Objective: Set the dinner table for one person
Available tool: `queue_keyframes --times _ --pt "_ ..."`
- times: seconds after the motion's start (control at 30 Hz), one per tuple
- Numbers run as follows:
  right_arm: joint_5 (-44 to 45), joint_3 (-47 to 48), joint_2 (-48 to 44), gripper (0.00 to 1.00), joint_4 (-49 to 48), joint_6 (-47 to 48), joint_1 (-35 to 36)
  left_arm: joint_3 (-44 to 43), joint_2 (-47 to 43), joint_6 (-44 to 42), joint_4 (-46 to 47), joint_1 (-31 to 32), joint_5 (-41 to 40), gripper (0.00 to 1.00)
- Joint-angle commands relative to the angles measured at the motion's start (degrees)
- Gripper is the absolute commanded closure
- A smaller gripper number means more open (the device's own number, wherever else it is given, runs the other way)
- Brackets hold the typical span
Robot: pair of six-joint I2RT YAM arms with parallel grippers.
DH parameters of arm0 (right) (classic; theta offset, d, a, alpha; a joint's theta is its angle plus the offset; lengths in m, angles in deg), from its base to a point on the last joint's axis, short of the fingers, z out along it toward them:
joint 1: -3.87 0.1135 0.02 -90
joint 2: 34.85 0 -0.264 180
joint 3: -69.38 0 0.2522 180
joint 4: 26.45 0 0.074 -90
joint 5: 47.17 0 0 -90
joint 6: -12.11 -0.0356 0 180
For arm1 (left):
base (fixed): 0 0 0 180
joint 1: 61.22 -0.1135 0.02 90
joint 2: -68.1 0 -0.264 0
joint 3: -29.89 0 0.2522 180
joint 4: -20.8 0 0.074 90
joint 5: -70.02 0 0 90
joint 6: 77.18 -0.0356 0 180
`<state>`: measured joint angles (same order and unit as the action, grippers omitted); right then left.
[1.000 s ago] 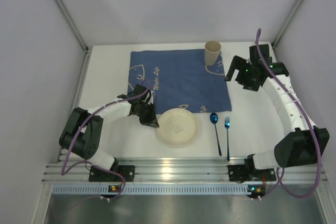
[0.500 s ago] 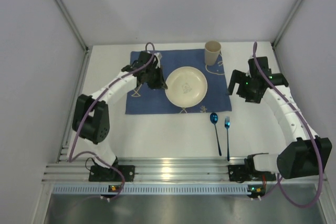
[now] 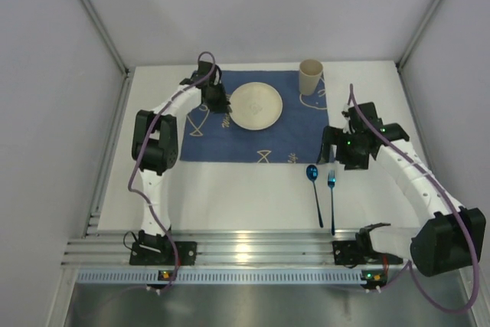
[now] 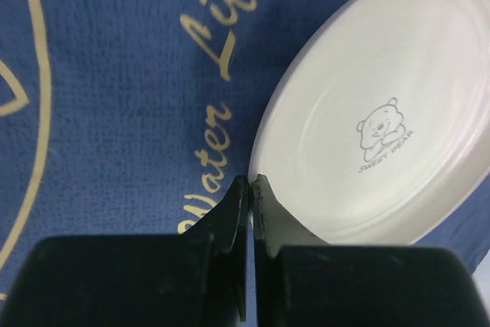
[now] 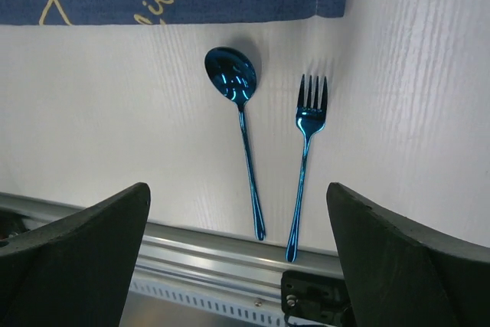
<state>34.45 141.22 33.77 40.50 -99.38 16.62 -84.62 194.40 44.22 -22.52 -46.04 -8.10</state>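
Observation:
A cream plate (image 3: 258,105) with a small bear print (image 4: 380,129) sits over the back middle of the dark blue cloth (image 3: 230,139) on the white dinner table (image 3: 230,189). My left gripper (image 3: 227,104) is at the plate's left side, shut on its rim (image 4: 251,183). A blue spoon (image 3: 316,197) and a blue fork (image 3: 331,198) lie side by side on the table in front of the cloth's right corner. My right gripper (image 3: 341,151) hangs open above them, nothing between its fingers (image 5: 92,235); the spoon (image 5: 246,143) and fork (image 5: 305,158) show below it.
A beige cup (image 3: 310,76) stands upright on the cloth's back right corner. The slotted aluminium rail (image 3: 253,250) runs along the near edge, just past the cutlery handles. Grey walls close in the table on the left, right and back.
My left gripper carried the plate from the near table surface back onto the cloth, ending toward its rear. My right gripper moved toward the near edge and left, from beside the cup to above the spoon and fork.

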Motion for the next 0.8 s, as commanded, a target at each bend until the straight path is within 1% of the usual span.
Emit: queue_keyframes --times 0.0,0.13,0.2,0.23,0.27,0.3,0.33,0.37,0.4,0.47,0.5,0.53,0.6,0.67,0.7,0.77 --pt "-1.3 -1.2 0.0 0.02 -1.4 0.3 1.9 -4.9 -0.2 0.9 1.0 -0.1 -1.9 1.0" --pt "-0.4 -3.8 0.6 0.04 -1.7 -0.6 3.6 -4.9 0.4 0.8 -0.8 -0.5 -3.2 1.0" --pt "-0.6 -4.7 0.4 0.07 -2.4 -1.3 4.2 -3.0 -0.3 0.8 -1.0 -0.5 -3.0 0.89" --pt "-0.5 -5.9 0.4 0.07 -2.6 -1.3 5.0 -2.0 -0.8 0.7 -0.7 -0.4 -3.0 0.69" --pt "-0.1 -6.4 0.5 0.08 -2.8 -1.4 5.4 -1.0 -1.3 0.9 -0.2 -0.4 -3.1 0.57" --pt "0.6 -6.5 0.8 0.1 -2.7 -1.9 6.0 1.1 -2.5 0.9 0.1 -0.4 -3.2 0.48" --pt "1.0 -6.1 1.4 0.11 -2.7 -2.1 7.3 2.1 -3.2 1.0 0.6 -0.4 -3.4 0.42" --pt "1.7 -6.1 1.9 0.13 -2.7 -2.4 7.5 3.5 -3.8 1.0 0.6 -0.4 -3.6 0.31" --pt "2.7 -6.1 2.3 0.19 -2.7 -2.8 7.6 4.1 -5.0 1.1 0.6 -0.4 -3.7 0.29" --pt "4.3 -6.1 4.2 0.3 -2.0 -4.3 7.7 5.6 -6.7 0.8 0.6 -0.2 -3.9 0.28" --pt "6.3 -6.2 4.9 0.42 -1.8 -5.6 7.7 6.0 -8.4 0.7 0.6 -0.1 -4.5 0.27" --pt "6.7 -6.6 5.6 0.49 -1.4 -6.2 7.7 6.4 -9.2 0.2 0.3 0.2 -4.8 0.27" --pt "6.7 -7.2 7.3 0.57 -2.2 -7.0 7.7 7.6 -11.8 0.1 -0.1 0.3 -5.1 0.28" --pt "6.9 -8.4 8.2 0.59 -3.3 -8.7 7.6 8.9 -13.4 -0.2 -0.4 0.3 -5.4 0.28" --pt "7.7 -8.8 8.5 0.64 -3.4 -9.6 7.7 9.3 -15.0 -0.4 -0.6 0.3 -5.5 0.28" --pt "8.5 -9.1 9.9 0.68 -3.0 -10.3 7.7 10.3 -16.5 -0.4 -0.9 0.3 -5.6 0.28"
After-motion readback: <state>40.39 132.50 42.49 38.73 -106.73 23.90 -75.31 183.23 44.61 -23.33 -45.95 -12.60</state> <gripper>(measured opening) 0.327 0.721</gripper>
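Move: At the plate's left rim, the left hand still pinches the plate, whose middle lies some 10 cm to its right, about 1 cm ahead and 2 cm lower; the cup stands around 29 cm to its right and 7 cm farther out. The open right hand has the fork's middle about 8 cm back, sideways in line and 12 cm below, with the spoon's middle some 5 cm left of the fork's and level with it. Sinking about 8 cm and drawing back 4 cm, the right hand comes down over the fork just behind its tines, tilting some 15 degrees to point more steeply down and closing its fingers to a third open. The left hand nudges forward and up 2 cm, comes back and down while opening to let go of the plate's rim, then backs off and rises about 5 cm. ##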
